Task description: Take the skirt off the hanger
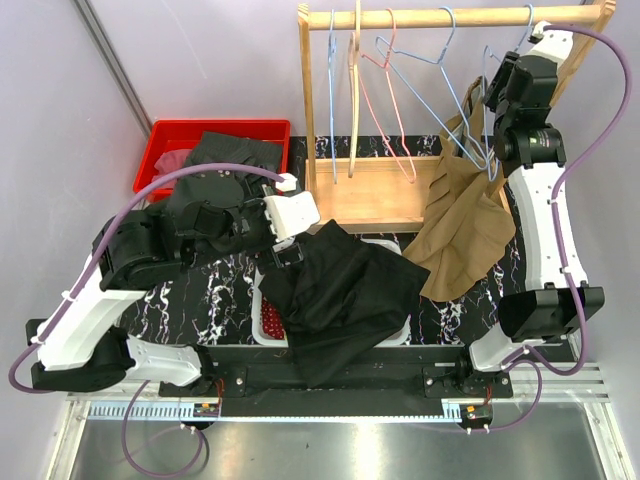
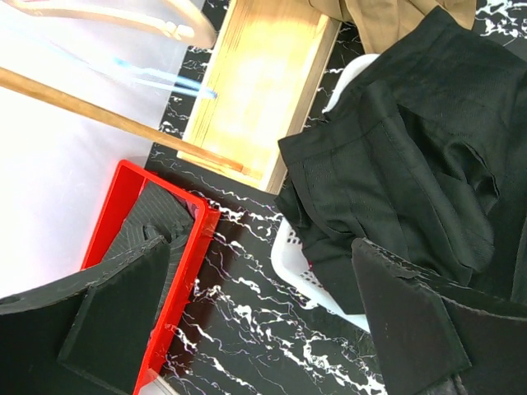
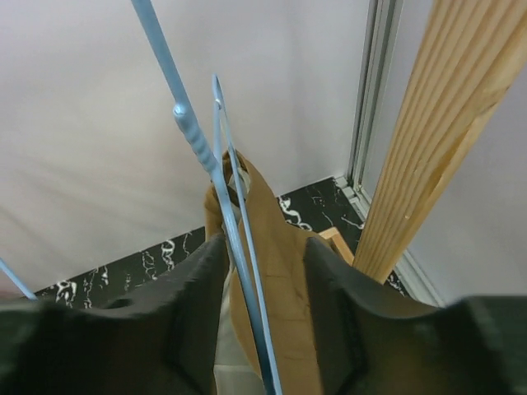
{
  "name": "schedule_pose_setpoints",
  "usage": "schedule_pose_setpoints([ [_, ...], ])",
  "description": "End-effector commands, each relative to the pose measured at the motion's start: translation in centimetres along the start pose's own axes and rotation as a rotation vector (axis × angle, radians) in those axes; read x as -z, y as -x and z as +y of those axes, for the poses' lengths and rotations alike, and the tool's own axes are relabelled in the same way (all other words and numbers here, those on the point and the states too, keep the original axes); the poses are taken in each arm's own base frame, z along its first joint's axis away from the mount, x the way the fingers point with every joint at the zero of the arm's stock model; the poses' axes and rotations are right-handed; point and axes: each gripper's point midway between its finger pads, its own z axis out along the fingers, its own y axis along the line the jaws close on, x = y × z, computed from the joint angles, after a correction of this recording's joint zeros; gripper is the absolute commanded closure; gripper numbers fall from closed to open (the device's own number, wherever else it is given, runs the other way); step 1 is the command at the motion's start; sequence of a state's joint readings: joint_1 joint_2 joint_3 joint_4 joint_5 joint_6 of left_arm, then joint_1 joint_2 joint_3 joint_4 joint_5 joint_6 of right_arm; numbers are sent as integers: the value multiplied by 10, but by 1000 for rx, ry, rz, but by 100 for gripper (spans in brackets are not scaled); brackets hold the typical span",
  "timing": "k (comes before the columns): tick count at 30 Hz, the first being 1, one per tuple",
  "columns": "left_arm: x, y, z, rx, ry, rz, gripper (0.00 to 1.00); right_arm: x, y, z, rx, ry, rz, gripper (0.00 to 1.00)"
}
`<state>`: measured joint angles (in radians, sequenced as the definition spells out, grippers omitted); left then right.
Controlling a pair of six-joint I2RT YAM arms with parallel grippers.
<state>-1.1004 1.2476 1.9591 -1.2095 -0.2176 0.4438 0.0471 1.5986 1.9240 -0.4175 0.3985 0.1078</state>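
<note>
A tan skirt (image 1: 465, 235) hangs from a light blue wire hanger (image 1: 489, 110) at the right end of the wooden rack rail (image 1: 450, 17). My right gripper (image 1: 509, 89) is up at the hanger's neck. In the right wrist view its jaws (image 3: 265, 243) stand partly apart, with the blue hanger wire (image 3: 235, 222) and the top of the skirt (image 3: 280, 247) between them. The wire lies against the left finger. My left gripper (image 1: 285, 252) hovers high over the table, wide open (image 2: 263, 271) and holding nothing.
A black garment (image 1: 340, 290) drapes over a white basket (image 1: 262, 300) in the middle. A red bin (image 1: 170, 140) with dark clothes is at back left. Several empty hangers (image 1: 385, 70) hang on the rail. The rack's wooden post (image 3: 436, 140) stands close right of my right gripper.
</note>
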Motion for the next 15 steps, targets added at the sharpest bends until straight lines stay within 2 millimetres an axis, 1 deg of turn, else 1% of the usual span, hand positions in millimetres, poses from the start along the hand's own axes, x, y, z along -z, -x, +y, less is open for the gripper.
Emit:
schedule_pose_setpoints([
  [1, 9, 17, 15, 20, 57, -76, 1, 8, 4, 1, -45, 26, -12, 57],
  [2, 10, 19, 15, 24, 56, -82, 1, 10, 6, 2, -52, 31, -17, 64],
  [3, 9, 19, 14, 24, 53, -83, 1, 10, 3, 2, -51, 30, -12, 77],
  [6, 10, 24, 16, 37, 57, -98, 1, 19, 17, -4, -68, 18, -54, 100],
  [8, 12, 27, 18, 41, 64, -108, 1, 26, 35, -6, -68, 17, -102, 100],
  [9, 11, 28, 19, 42, 67, -110, 1, 31, 50, -6, -73, 21, -134, 100],
  [11, 11, 29, 21, 42, 76, -110, 1, 37, 69, -6, -65, 27, -176, 100],
  [12, 11, 30, 22, 43, 78, -111, 1, 46, 91, -7, -76, 33, -224, 100],
  [14, 12, 31, 23, 46, 79, -115, 1, 52, 111, -8, -70, 33, -267, 100],
  [15, 12, 31, 23, 49, 80, -113, 1, 65, 134, -9, -87, 43, -316, 100],
])
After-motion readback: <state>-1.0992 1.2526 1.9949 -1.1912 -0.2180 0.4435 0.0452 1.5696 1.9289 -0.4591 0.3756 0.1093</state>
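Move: The skirt's blue hanger runs down between the right hand's open fingers, its near arm within 1 cm or so of the pads. The brown skirt hangs from it, its middle some 3 cm ahead, 2 cm left and 22 cm below. The rail's end post is about 5 cm ahead and 11 cm right, and the empty blue hanger roughly 13 cm left, level ahead. From the left hand, the skirt's hanger lies some 30 cm ahead and 37 cm right. Down first by not quite 2 cm, the right hand closes its half-open fingers and pinches the near arm of the skirt's blue hanger below its twisted neck. Then, keeping the wire shut between its fingertips, it turns back towards the robot by about 1 cm while rising some 2 cm, with hardly any wrist turn. ##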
